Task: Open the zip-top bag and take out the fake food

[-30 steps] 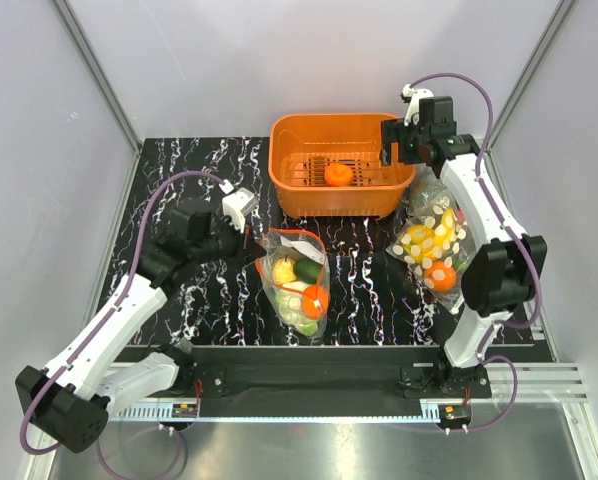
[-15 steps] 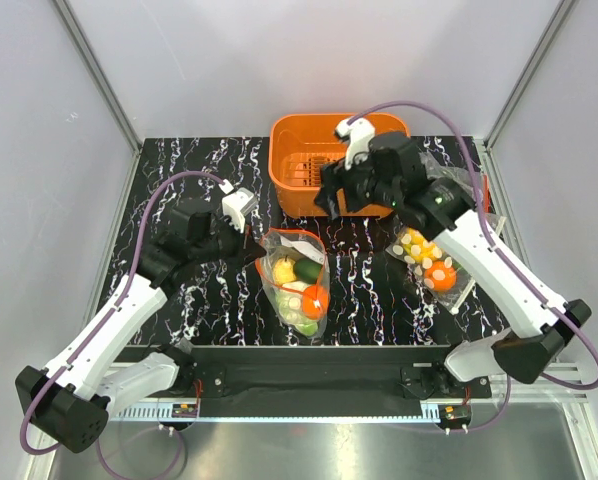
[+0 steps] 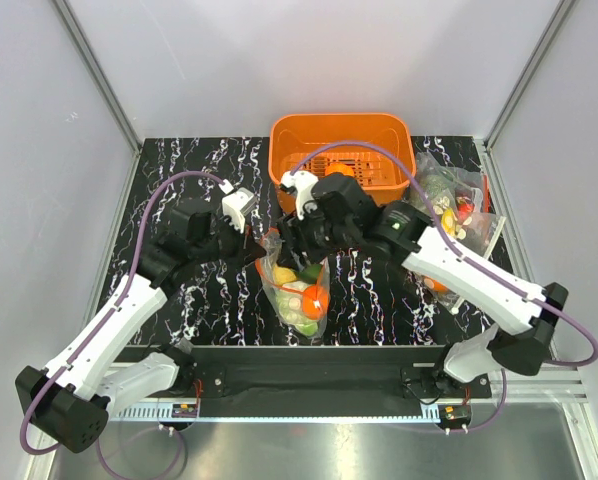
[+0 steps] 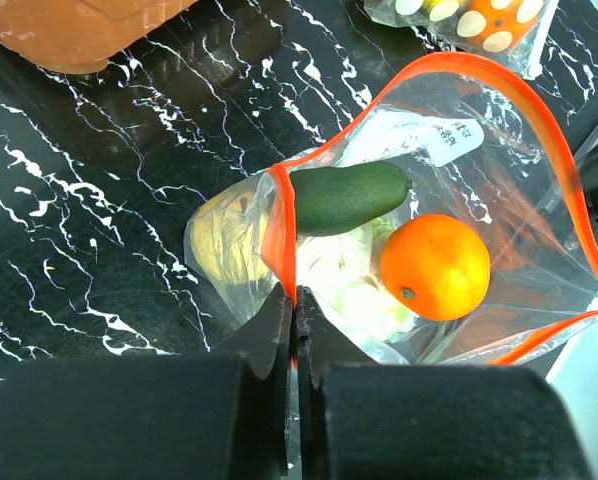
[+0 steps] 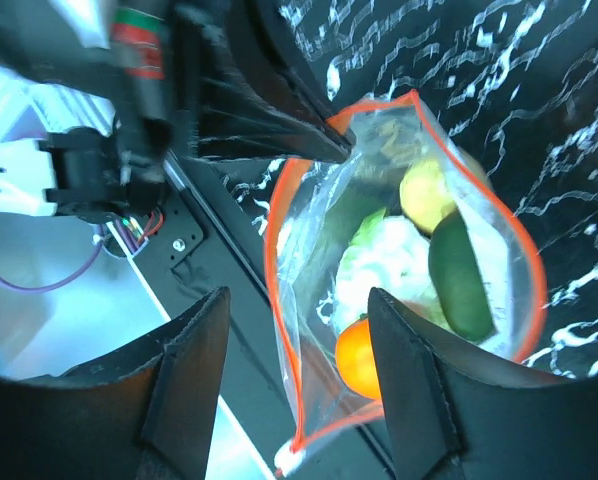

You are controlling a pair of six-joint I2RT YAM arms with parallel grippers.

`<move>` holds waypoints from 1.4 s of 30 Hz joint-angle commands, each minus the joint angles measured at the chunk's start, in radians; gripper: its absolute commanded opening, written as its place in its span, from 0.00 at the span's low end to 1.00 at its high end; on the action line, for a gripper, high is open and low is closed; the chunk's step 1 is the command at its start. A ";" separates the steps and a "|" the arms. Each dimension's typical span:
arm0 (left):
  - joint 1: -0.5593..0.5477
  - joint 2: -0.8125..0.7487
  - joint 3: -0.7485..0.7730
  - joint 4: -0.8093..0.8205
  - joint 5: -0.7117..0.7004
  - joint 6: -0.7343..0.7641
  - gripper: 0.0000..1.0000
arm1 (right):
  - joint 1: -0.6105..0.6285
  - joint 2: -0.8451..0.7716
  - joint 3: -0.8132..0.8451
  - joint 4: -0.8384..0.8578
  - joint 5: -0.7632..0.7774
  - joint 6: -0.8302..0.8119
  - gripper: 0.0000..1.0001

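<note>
The zip-top bag (image 3: 291, 300) lies at the table's front middle, its mouth wide open. Inside are an orange (image 4: 434, 265), a green avocado (image 4: 349, 195), a white cauliflower (image 4: 344, 290) and a yellow fruit (image 4: 224, 240). My left gripper (image 4: 294, 300) is shut on the bag's red-orange zip strip (image 4: 279, 230) and holds up one side of the mouth. My right gripper (image 5: 294, 330) is open and empty, hovering just above the open mouth, with the orange (image 5: 357, 365) and cauliflower (image 5: 379, 265) below it. A second orange (image 3: 344, 170) lies in the orange basket (image 3: 339, 122).
The basket stands at the back middle. A clear bag of dark greens (image 3: 447, 195) lies at the right. A bag of yellow corn-like pieces (image 4: 469, 20) lies to the right of the zip-top bag, mostly hidden under the right arm in the top view. The table's front edge is close in front of the bag.
My right arm has swung from the basket's back right corner across to the left, down over the open bag. The left arm and the bag have not moved.
</note>
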 commanded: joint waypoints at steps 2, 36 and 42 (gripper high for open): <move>-0.002 -0.018 0.011 0.054 0.022 -0.008 0.00 | 0.013 0.076 -0.011 -0.010 -0.011 0.063 0.63; -0.006 -0.024 0.006 0.063 0.053 -0.020 0.00 | 0.136 0.102 -0.195 -0.305 0.273 0.424 0.85; -0.006 -0.021 0.006 0.065 0.053 -0.020 0.00 | 0.144 0.103 -0.249 -0.263 0.304 0.427 0.88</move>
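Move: The orange in the open bag lies about 22 cm below the right hand, some 4 cm back and 6 cm to its right. The cucumber is about 7 cm farther out than the orange and 3 cm to its left, and the yellow potato about 8 cm farther out and 10 cm to its left. From the left hand, shut on the zip rim, the orange is about 13 cm to the right, 5 cm back and 13 cm down. Sinking about 15 cm, then also drawing some 5 cm back and 5 cm right, the right hand goes down into the bag's mouth towards the orange. Its wrist swings some 40 degrees, from slanting leftward to almost straight down, and its part-open fingers spread nearly wide late on, the zip rim seeming to touch one finger. The left hand keeps its pinch on the rim, easing 1 to 2 cm back and right. ##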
